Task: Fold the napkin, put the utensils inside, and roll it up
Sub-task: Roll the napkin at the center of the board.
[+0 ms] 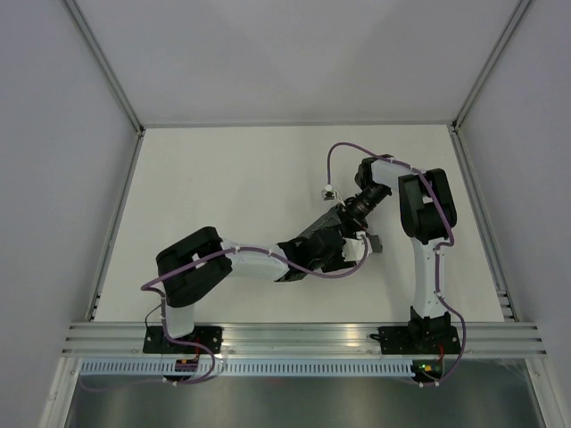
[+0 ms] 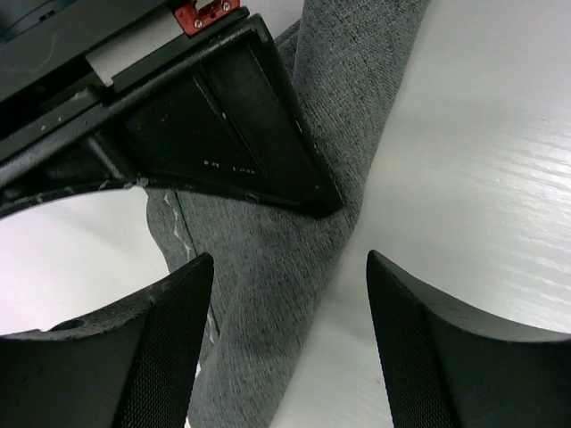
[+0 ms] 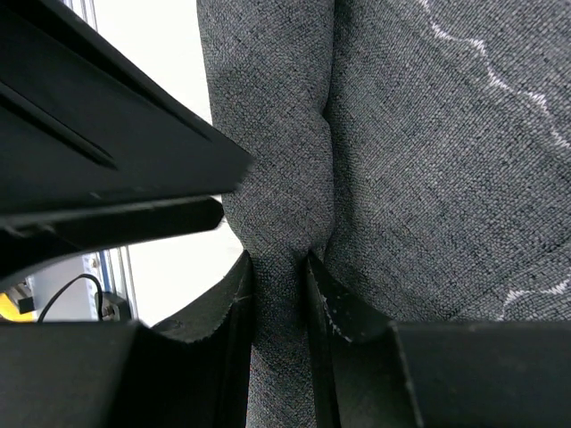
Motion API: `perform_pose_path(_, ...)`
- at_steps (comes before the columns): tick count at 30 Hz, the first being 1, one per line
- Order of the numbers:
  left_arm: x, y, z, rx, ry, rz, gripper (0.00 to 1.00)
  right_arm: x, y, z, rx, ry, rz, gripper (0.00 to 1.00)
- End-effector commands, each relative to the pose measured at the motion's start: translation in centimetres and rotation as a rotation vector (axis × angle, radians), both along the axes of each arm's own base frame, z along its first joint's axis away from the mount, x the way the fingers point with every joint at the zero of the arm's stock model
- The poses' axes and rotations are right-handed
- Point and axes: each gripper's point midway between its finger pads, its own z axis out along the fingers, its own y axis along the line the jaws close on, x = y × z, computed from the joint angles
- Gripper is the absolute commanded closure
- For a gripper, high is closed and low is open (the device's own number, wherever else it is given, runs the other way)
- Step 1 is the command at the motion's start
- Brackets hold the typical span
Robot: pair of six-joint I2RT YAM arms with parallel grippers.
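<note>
The dark grey napkin [image 1: 323,225] lies bunched in a long roll near the table's middle, by both grippers. In the left wrist view it [image 2: 268,294] runs up from between my left gripper's [image 2: 287,267] wide-open jaws without being pinched. My right gripper [image 3: 281,267] is shut on a narrow fold of the napkin [image 3: 428,134], whose pale stitched line shows at the right. From above, the left gripper [image 1: 337,252] and the right gripper [image 1: 344,214] sit close together at the roll. The utensils are hidden.
One black finger of the right gripper [image 2: 241,134] crosses the top of the left wrist view, very close. The left gripper's body [image 3: 89,134] fills the right wrist view's left side. A small grey piece [image 1: 376,242] lies beside the napkin. White walls enclose the table [image 1: 223,196].
</note>
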Motion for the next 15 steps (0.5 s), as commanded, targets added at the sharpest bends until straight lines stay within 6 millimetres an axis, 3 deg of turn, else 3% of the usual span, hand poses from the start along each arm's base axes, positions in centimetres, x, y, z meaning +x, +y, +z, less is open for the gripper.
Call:
perform_pose_path(1,1.7,-1.5,1.3,0.01,-0.11,-0.023,0.26,0.6,-1.2,-3.6,-0.055,-0.057,0.072,0.83)
perform_pose_path(5,1.8,-1.6,-0.1,0.041,-0.107,-0.029,0.32,0.5,-1.2,-3.7,-0.055,-0.047,0.072,0.83)
perform_pose_path(8,1.4,-1.4,-1.3,0.063,-0.086,-0.038,0.41,0.7,-1.2,-3.6,-0.054,-0.048,0.067,0.83)
perform_pose_path(15,0.2,-1.0,-3.3,0.093,-0.015,-0.068,0.72,1.0,-1.0,-3.2,-0.047,-0.044,0.063,0.81)
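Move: From the open left gripper, the stretch of napkin roll to be pinched lies about 1 cm ahead, level sideways and some 3 cm below. The right gripper's fingertips sit on the roll just beyond, roughly 2 cm ahead and 2 cm to the right, about 3 cm lower. The flat, unrolled flap of napkin lies about 3 cm ahead and 4 cm left, some 4 cm below. The right gripper already has the napkin roll between its fingers, at its hand point. Bring the left gripper down about 2.5 cm, barely forward, so its open fingers straddle the napkin roll close beside the right gripper's fingertips. Begin closing on the way down, then shut from wide to about a third open to pinch the roll, while the right gripper stays put and keeps its hold. ##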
